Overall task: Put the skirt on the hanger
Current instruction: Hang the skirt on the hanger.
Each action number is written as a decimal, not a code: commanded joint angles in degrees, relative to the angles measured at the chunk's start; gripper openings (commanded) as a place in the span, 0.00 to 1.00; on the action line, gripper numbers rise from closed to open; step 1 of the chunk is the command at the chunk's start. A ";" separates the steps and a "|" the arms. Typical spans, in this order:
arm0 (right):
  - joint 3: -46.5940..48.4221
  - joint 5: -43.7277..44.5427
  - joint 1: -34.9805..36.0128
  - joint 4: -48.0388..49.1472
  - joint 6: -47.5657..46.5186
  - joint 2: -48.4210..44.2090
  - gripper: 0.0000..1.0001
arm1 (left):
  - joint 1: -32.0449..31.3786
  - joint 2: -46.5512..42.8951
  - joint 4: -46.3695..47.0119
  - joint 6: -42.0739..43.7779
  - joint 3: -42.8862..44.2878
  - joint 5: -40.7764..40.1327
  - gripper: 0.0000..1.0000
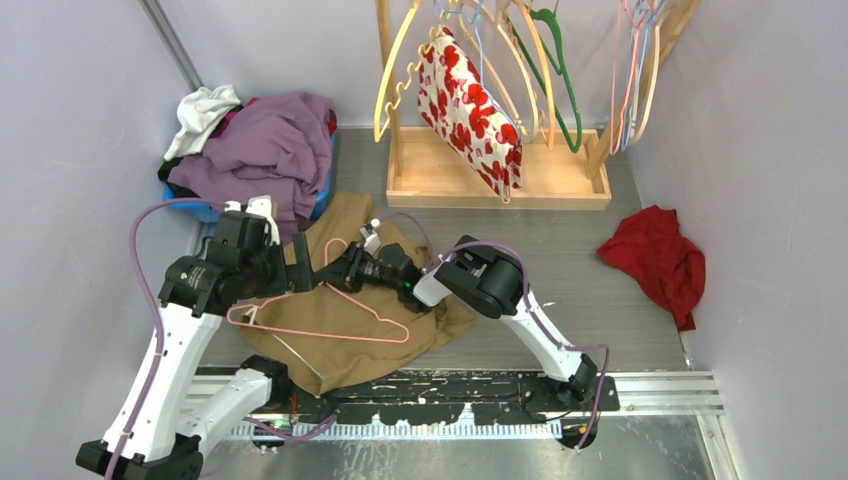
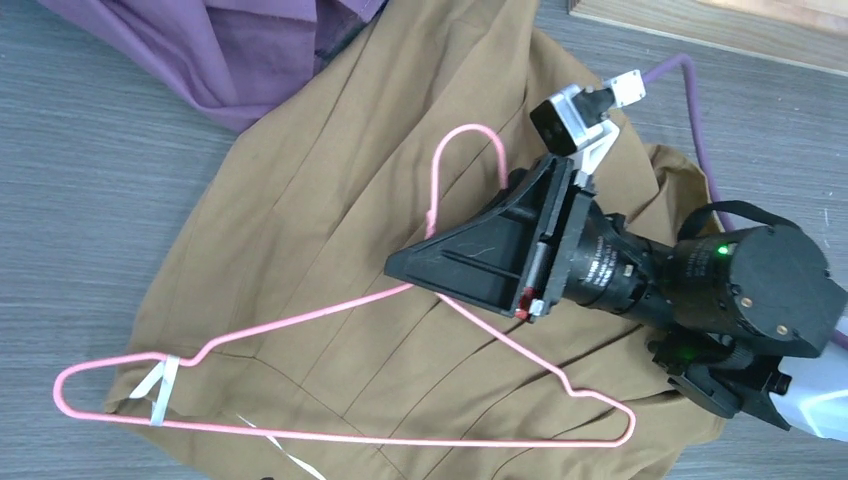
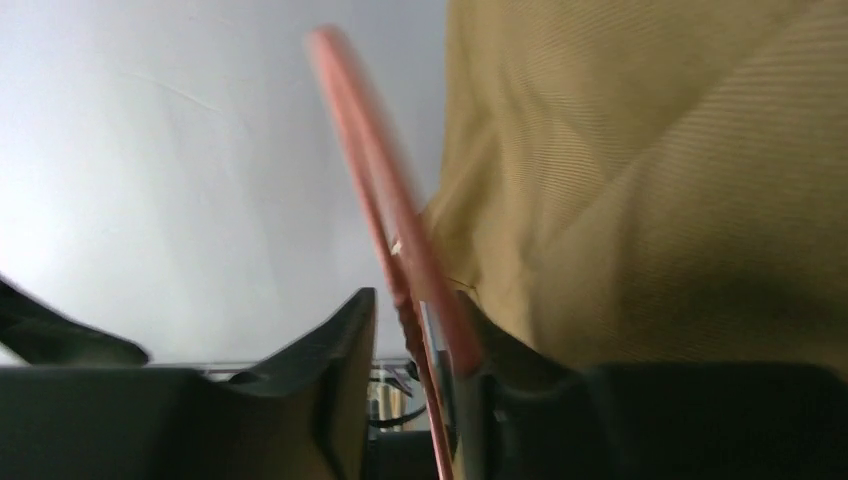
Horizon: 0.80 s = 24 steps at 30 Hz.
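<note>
The brown skirt [image 1: 350, 345] [image 2: 300, 220] lies spread flat on the table between the arms. A pink wire hanger [image 1: 320, 331] [image 2: 400, 440] rests on top of it, hook pointing away from me. A white ribbon loop [image 2: 160, 388] of the skirt wraps the hanger's left end. My right gripper [image 1: 335, 284] [image 2: 400, 268] [image 3: 415, 310] is at the hanger's neck, jaws slightly apart; the wire [image 3: 370, 150] lies against one finger, with a gap to the other finger [image 3: 340, 340]. My left gripper [image 1: 300, 268] hovers over the skirt's left part, open and holding nothing.
A blue bin heaped with purple and white clothes [image 1: 265, 150] sits at the back left. A wooden rack [image 1: 500, 185] at the back holds several hangers and a red-and-white floral garment [image 1: 470, 105]. A red cloth [image 1: 655, 260] lies at the right.
</note>
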 commanded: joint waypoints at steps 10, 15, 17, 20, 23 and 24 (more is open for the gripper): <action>6.30 8.52 -0.50 -66.66 -32.74 -19.38 0.84 | 0.11 -0.44 3.50 0.26 0.37 1.17 0.99; 5.49 12.83 -1.81 -77.67 -38.48 -25.87 1.00 | 0.09 -0.30 3.96 0.32 -0.13 1.12 0.99; 3.17 16.11 -2.07 -80.46 -39.86 -30.14 1.00 | 0.11 -0.33 4.18 0.31 -0.54 1.34 0.99; -3.06 21.40 -1.96 -83.66 -40.58 -38.72 1.00 | 0.12 -0.28 4.72 0.29 -0.83 1.84 1.00; -11.18 27.50 -0.01 -87.64 -39.81 -49.36 1.00 | 0.06 0.02 5.93 0.02 -0.96 3.16 0.99; -13.30 29.17 1.16 -89.21 -39.12 -52.74 1.00 | 0.10 0.24 6.16 -0.03 -0.88 3.72 0.99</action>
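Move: Between the right hand's barely parted fingers sits the pink hanger's neck, its right end roughly 14 cm back and 18 cm to the right, its left end some 9 cm back and 19 cm to the left. The brown skirt is spread about 4 cm below, its middle some 5 cm back and 6 cm right. For the left hand the neck is some 6 cm ahead, 5 cm right and 13 cm below. Sinking about 3 cm towards the skirt while its fingers spread from barely parted to wide, the right hand lets go of the hanger's neck. It then swings off to the right some 17 cm, over the skirt, wrist rolling nearly 60 degrees so that the fingers turn from pointing left to pointing steeply down. ##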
